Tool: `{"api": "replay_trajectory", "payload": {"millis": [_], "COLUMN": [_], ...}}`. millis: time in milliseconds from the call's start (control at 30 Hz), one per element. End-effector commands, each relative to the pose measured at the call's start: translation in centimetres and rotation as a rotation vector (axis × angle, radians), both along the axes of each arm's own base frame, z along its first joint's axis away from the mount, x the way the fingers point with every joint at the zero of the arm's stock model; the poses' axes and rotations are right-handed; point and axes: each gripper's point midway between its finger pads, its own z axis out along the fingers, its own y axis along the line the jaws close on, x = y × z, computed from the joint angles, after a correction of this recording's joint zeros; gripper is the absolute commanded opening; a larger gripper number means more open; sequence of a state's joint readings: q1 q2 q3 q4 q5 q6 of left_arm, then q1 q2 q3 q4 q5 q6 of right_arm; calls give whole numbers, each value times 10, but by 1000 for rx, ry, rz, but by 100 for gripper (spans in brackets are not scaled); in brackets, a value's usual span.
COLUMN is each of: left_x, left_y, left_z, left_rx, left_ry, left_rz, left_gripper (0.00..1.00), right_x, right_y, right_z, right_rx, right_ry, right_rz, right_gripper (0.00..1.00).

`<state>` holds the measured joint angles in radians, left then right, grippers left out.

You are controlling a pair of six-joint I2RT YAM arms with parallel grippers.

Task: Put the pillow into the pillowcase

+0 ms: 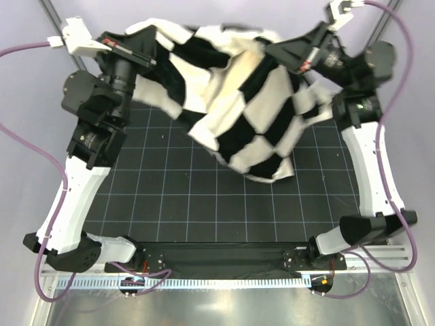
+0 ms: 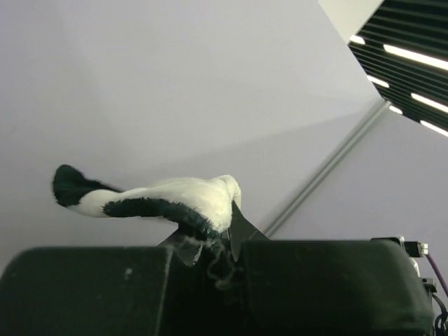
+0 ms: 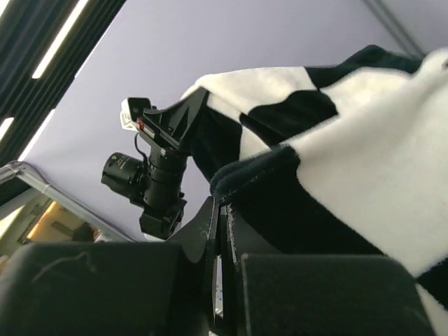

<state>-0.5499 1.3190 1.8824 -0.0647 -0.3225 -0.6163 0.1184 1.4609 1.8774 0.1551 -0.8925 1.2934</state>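
The black-and-white checked pillowcase (image 1: 251, 115) hangs bulging above the black gridded mat (image 1: 170, 183), held up by its top edge between both grippers. My left gripper (image 1: 153, 49) is shut on the edge's left end, seen as a plush fold (image 2: 168, 199) at its fingertips (image 2: 241, 227). My right gripper (image 1: 270, 50) is shut on the edge's right part; the fabric (image 3: 350, 161) drapes over its fingers (image 3: 218, 217). A cream patch (image 1: 254, 60) near the top edge may be the pillow; the rest of it is hidden.
The mat covers the table's middle. Both arm bases (image 1: 102, 248) stand at the near edge beside a metal rail (image 1: 217, 280). Frame posts rise at the far corners. The left arm's wrist camera (image 3: 150, 175) shows in the right wrist view.
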Motion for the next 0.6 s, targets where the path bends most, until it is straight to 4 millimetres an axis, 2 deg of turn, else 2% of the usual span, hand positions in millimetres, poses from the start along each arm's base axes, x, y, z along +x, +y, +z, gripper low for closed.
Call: {"api": "replay_trajectory", "payload": {"millis": [0,33,67,100,133,167,200,233,267,300,400,433,467,500,567], "left_x": [-28,-53,-62,-61,-89,-101,-101,-88,-93,-86,-41,-31,-12,12,32], "left_y": [55,69,66,59,66,60,55,41,34,26,-7,-18,-34,-61,-94], "left_z": [57,90,104,115,143,155,159,157,161,158,131,122,105,73,40], "left_rx": [-57,-72,-45,-2,-13,5,12,31,36,35,44,29,39,79,72], "left_ry": [-151,-221,-265,-307,-403,-462,-477,-477,-506,-499,-414,-391,-342,-283,-228], "left_rz": [157,170,153,144,130,90,69,36,-6,-30,-106,-154,-192,-269,-352], "left_gripper": [0,0,0,0,0,0,1,0,1,1,1,1,1,1,0], "right_x": [1,-12,-11,-7,-11,-9,-10,-2,4,13,17,19,22,34,34], "right_y": [36,36,38,39,35,34,31,32,31,31,22,17,15,13,-2], "right_z": [19,42,47,50,61,62,63,51,43,21,-1,-21,-33,-69,-94], "right_rx": [40,69,80,91,106,99,92,74,59,46,70,62,50,10,-31], "right_ry": [-72,-105,-104,-100,-115,-124,-127,-90,-87,-31,-17,4,21,71,80], "right_rz": [45,69,79,83,70,53,36,24,5,-3,-4,-17,-27,-56,-120], "right_gripper": [4,4,4,4,4,4,4,4,4,4,4,4,4,4,8]}}
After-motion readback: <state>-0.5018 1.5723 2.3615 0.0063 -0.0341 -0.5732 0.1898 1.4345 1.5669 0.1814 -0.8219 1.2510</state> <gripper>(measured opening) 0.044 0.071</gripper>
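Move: The pillowcase, with the pillow already inside, hangs in the air between the two hands, each pinching a part of its upper edge. Its middle lies some 15 cm to the left hand's right and about 22 cm below it, roughly straight across. From the right hand that middle is about 9 cm to the left, 3 cm ahead and 20 cm down; the pillow's middle is about 8 cm to the left, 2 cm ahead and 18 cm down. The hanging pillowcase is shaken by both arms, which keep their pinch on its upper edge. The left hand jerks its part up about 14 cm and back some 6, its fingers tilting up by about 20 degrees, then starts down and forward, edging right. The right hand swings forward and left about 5 cm each, then drops roughly 10 cm, easing slightly back and right. ##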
